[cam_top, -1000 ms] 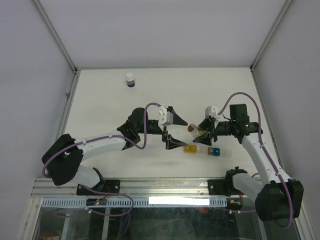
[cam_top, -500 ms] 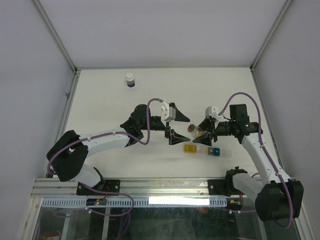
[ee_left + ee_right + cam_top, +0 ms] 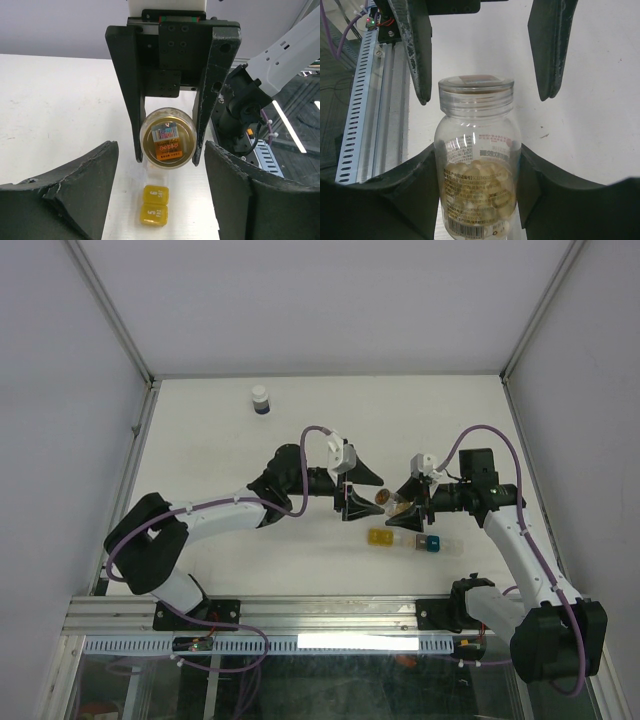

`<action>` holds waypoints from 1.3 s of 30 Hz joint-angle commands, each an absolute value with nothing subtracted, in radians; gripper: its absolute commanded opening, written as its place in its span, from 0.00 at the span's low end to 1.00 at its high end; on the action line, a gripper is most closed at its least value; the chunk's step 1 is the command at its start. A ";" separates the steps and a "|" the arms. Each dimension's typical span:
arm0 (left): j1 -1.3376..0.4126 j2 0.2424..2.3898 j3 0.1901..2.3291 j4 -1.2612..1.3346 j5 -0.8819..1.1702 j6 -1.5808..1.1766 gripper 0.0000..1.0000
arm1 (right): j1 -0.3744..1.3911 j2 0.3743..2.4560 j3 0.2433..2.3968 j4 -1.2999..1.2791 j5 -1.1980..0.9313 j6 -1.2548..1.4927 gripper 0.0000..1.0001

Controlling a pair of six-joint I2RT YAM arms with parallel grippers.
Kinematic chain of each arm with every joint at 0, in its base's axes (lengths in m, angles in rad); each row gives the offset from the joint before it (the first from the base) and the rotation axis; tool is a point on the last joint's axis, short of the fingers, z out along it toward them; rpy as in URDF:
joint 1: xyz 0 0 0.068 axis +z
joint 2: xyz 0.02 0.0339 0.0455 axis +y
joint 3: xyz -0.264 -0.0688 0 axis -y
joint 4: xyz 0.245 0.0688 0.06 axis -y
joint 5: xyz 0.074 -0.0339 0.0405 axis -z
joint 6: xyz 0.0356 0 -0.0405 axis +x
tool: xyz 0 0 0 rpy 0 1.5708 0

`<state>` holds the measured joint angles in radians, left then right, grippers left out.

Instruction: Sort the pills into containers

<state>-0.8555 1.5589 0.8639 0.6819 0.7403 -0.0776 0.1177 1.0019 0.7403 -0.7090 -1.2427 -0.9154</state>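
Note:
My right gripper (image 3: 409, 503) (image 3: 477, 200) is shut on a small clear vial (image 3: 391, 502) (image 3: 477, 165), held lying level above the table. Pale amber pills (image 3: 479, 186) fill its lower half. Its lid (image 3: 167, 138) (image 3: 476, 90) points at my left gripper (image 3: 361, 492) (image 3: 161, 155), which is open with a finger on each side of the lid and a gap on both sides. The containers (image 3: 405, 540), a strip of yellow, clear, teal and clear compartments, lie on the table just below the vial. Their yellow end (image 3: 154, 205) shows in the left wrist view.
A white-capped dark blue bottle (image 3: 260, 400) stands at the back left of the white table (image 3: 200, 440). A metal rail (image 3: 300, 612) runs along the near edge by the arm bases. Grey walls close off the left, right and back.
My left arm has moved right until its fingers flank the vial's lid, and its jaws have narrowed. The right arm and the vial have stayed still.

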 commanded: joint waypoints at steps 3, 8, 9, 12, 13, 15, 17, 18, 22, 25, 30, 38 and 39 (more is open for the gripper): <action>-0.849 1.577 0.925 0.735 0.777 -0.118 0.69 | 0.124 0.988 0.757 -0.701 -1.280 -0.933 0.00; -0.849 1.586 0.930 0.740 0.783 -0.133 0.66 | 0.123 0.989 0.758 -0.700 -1.280 -0.933 0.00; -0.849 1.587 0.930 0.741 0.785 -0.135 0.65 | 0.123 0.989 0.758 -0.700 -1.279 -0.934 0.00; -0.848 1.596 0.936 0.741 0.785 -0.144 0.63 | 0.124 0.989 0.758 -0.700 -1.280 -0.932 0.00; -0.849 1.599 0.939 0.741 0.785 -0.147 0.62 | 0.123 0.989 0.757 -0.701 -1.280 -0.932 0.00; -0.849 1.603 0.944 0.742 0.789 -0.155 0.58 | 0.123 0.989 0.757 -0.701 -1.279 -0.931 0.00; -0.848 1.609 0.949 0.745 0.786 -0.166 0.54 | 0.124 0.991 0.758 -0.701 -1.279 -0.931 0.00; -0.849 1.611 0.953 0.745 0.784 -0.172 0.52 | 0.123 0.992 0.758 -0.702 -1.278 -0.932 0.00; -0.848 1.617 0.953 0.757 0.766 -0.206 0.41 | 0.123 0.991 0.759 -0.702 -1.276 -0.932 0.00; -0.849 1.613 0.939 0.791 0.761 -0.245 0.33 | 0.123 0.991 0.758 -0.702 -1.274 -0.931 0.00; -0.857 1.576 0.907 0.807 0.689 -0.342 0.14 | 0.123 0.994 0.759 -0.690 -1.258 -0.918 0.00; -0.985 1.442 0.836 0.614 0.227 -0.461 0.00 | 0.123 0.998 0.755 -0.641 -1.218 -0.853 0.00; -1.006 1.438 0.833 0.596 0.163 -0.484 0.00 | 0.124 1.001 0.755 -0.636 -1.212 -0.846 0.00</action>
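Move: The cap of the pill bottle is already between the open left fingertips, about 2 cm to the right of the left hand point and level with it in height and reach. From the right hand, which holds the bottle's body, the cap is some 4 cm left, 1 cm forward and 1 cm lower. On the table, about 16 cm below the left hand, the yellow compartment is 3 cm right and 1 cm back, and the teal compartment 16 cm right and 2 cm back. Ease the left gripper about 1 cm to the right, farther over the cap, while closing its fingers until they pinch the cap's sides. Keep that grip and roll the wrist counter-clockwise, as seen facing the cap, to some 20 degrees in all, mostly once gripped, letting the hand also swing about 10 degrees counter-clockwise from above at the end. Hold the bottle still with the right gripper. ##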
